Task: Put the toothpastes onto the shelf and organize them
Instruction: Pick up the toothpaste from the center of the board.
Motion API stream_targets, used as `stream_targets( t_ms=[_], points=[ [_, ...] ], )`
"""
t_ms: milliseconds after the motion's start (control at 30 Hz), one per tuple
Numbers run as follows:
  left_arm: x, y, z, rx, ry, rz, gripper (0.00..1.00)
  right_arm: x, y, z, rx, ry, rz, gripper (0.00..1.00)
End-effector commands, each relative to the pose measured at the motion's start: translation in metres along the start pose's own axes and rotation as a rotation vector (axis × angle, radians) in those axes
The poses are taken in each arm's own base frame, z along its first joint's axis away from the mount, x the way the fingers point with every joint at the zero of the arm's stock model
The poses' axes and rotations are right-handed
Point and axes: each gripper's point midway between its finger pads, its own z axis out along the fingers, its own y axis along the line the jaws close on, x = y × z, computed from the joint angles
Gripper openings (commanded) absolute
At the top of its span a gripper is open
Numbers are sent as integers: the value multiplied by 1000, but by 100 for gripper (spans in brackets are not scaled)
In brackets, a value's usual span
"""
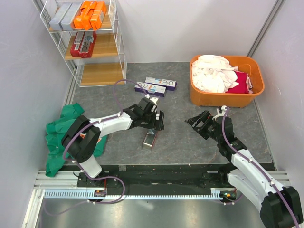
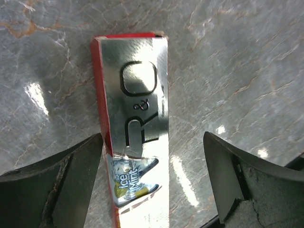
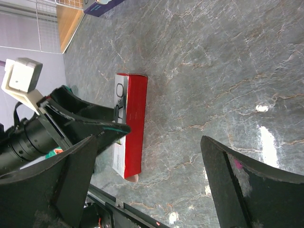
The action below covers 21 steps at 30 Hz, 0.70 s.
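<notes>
A red toothpaste carton with a silver panel (image 1: 150,140) (image 2: 135,109) (image 3: 133,118) lies flat on the grey table. My left gripper (image 1: 155,124) (image 2: 152,142) hangs open just over it, jaws either side of its middle, the carton closer to the left finger. Two white and purple cartons (image 1: 160,83) lie side by side further back. The shelf (image 1: 102,73) stands at the back left, with grey (image 1: 64,15) and orange cartons (image 1: 89,14) on top and red ones (image 1: 83,43) on the middle board. My right gripper (image 1: 197,124) (image 3: 148,142) is open and holds nothing, right of the red carton.
An orange tub (image 1: 225,99) of white and red laundry stands at the back right. A green cloth (image 1: 61,130) is heaped at the left edge beside the left arm. The shelf's bottom board is bare. The arms' base rail runs along the near edge.
</notes>
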Motion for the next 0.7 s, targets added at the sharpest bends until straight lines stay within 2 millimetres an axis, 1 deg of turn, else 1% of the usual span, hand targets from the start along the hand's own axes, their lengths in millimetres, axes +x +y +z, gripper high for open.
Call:
stream_targets(
  t_ms=[0,67,200,333,433,467,600,633,667],
  points=[
    [4,9,-4,-112,-8,103,93,-2,3,-1,-17,-7,-4,98],
    [7,13,-5,-154,-6,109,92,-1,3,-1,-16,-2,-3,98],
    [24,19,-3,-191,35,86,89,0,2,0,-12,0,1,98],
    [35,21,0,-203,61,81,77,1,1,1,-9,7,3,98],
    [37,19,1,-204,64,93,69,0,2,1,-12,7,4,98],
    [38,18,1,-205,63,102,68,1,2,1,-13,13,1,98],
    [36,15,0,-195,58,129,59,1,4,1,-20,13,0,98],
    [35,12,-1,-186,53,131,55,1,5,1,-22,15,0,98],
    [34,9,-3,-176,49,140,54,1,5,1,-23,18,1,98]
  ],
)
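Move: The toothpaste, a red-and-silver box lying lengthwise on the board, has its middle about 3 cm back from the left hand, 2 cm to its left and 4 cm below. Of the two blue boxes lying beyond, the nearer is some 16 cm ahead of the left hand and 4 cm to its left, the farther roughly 19 cm straight ahead. From the idle right hand the toothpaste is about 16 cm left, 4 cm back and 10 cm lower. The left hand draws back about 3 cm and sinks a little over 2 cm onto the middle of the toothpaste, easing some 2 cm to the left as the wrist swings its fingers about 12 degrees steeper towards the board. Wide open at first, the fingers come down astride the box, then close to a bit over half open until their tips meet its long sides by the Ice Mint panel. ##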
